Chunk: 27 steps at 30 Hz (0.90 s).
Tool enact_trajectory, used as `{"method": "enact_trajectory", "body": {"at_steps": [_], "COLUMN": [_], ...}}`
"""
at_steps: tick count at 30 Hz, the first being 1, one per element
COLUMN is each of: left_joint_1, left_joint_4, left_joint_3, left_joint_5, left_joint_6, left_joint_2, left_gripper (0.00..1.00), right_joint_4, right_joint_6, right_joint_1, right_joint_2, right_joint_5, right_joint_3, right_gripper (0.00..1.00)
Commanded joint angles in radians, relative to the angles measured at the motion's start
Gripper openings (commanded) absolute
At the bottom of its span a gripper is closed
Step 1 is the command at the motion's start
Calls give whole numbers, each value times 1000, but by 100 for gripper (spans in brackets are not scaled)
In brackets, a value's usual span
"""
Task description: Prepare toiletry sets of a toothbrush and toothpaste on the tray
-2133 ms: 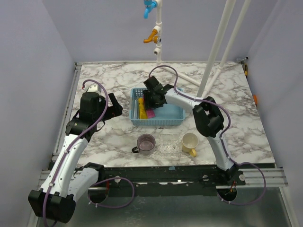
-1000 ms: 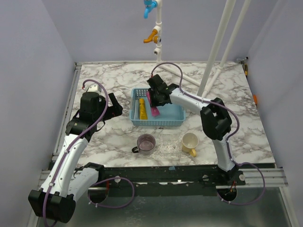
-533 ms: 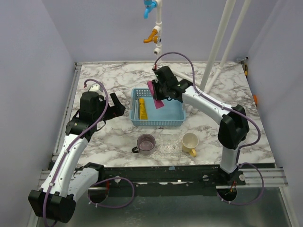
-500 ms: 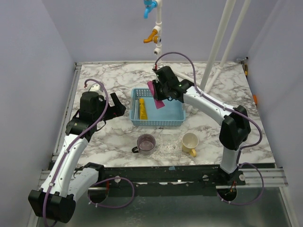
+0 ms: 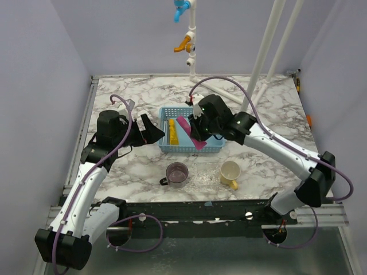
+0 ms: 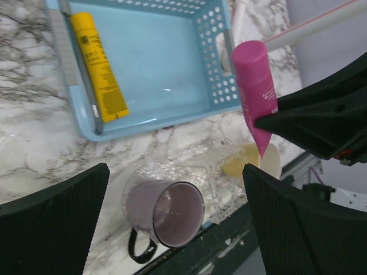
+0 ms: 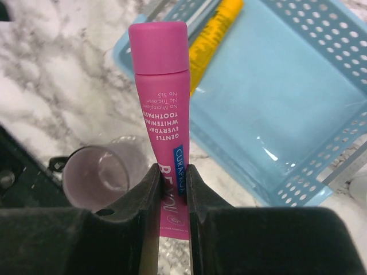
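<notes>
My right gripper (image 5: pixel 198 129) is shut on the flat end of the magenta-pink toothpaste tube (image 5: pixel 191 133) and holds it in the air over the basket's front edge, cap pointing away (image 7: pixel 163 114). The tube also shows in the left wrist view (image 6: pixel 252 86). The yellow toothpaste tube (image 5: pixel 172 132) lies along the left side of the light-blue mesh basket (image 5: pixel 189 150), also in the wrist views (image 6: pixel 98 74) (image 7: pixel 215 34). The clear tray (image 5: pixel 202 175) lies in front of the basket, seen only as crinkled sheen (image 6: pixel 212 169). My left gripper (image 5: pixel 150 130) is open and empty beside the basket's left end (image 6: pixel 175 189). Thin grey toothbrushes show in the basket, left of the yellow tube.
A purple mug (image 5: pixel 176 173) with a black handle stands at the tray's left end (image 6: pixel 166 212) (image 7: pixel 97 175). A yellow mug (image 5: pixel 230 172) stands at its right end. White pipes (image 5: pixel 261 63) rise at the back right. The table's front edge is just below the mugs.
My right gripper has lifted the pink tube out of the basket and carried it forward and to the right, towards the tray. My left gripper has moved right, towards the basket.
</notes>
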Motion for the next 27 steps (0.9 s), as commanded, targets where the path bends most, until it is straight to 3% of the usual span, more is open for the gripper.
{"method": "enact_trajectory", "body": {"at_steps": [1,9,27], "left_joint_1": [-1,-19,-86], "left_joint_4": [63,99,-40], "left_joint_3": [-4,-33,13], "left_joint_5": [243,579,765], "left_joint_6": [-84,-139,-124], "left_joint_2": [2,25,22], "left_gripper": [99,99,97], "right_joint_4": [-57,-141,-209], "right_joint_6": [-39,-62,-90], "right_joint_1": [41,117,290], "right_joint_2": [-119,-206,-219], "right_joint_5": [-81,-122,-142], "right_joint_3": [-33,-36,19], "right_gripper": [18,19,22]}}
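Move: The pink toothpaste, held over the tray by the right gripper, is about 15 cm to the right of the open left gripper and nearly level with it. From that left hand, the mauve mug is some 9 cm right, 13 cm back and 16 cm below. The yellow toothpaste in the tray is 7 cm right, 8 cm ahead and 18 cm below. The right hand has the left gripper about 15 cm to its left and 2 cm ahead; the mauve mug is 7 cm left, 11 cm back and 14 cm below. Still pinching the pink toothpaste by its lower part, the right hand draws it back about 14 cm, off the tray towards the mauve mug, rising early and turning counter-clockwise so the cap swings towards the left gripper. The left hand, fingers kept wide open, comes back some 11 cm and to the right towards the cap, rising a little, turning about 35 degrees clockwise and rolling its left side down. ##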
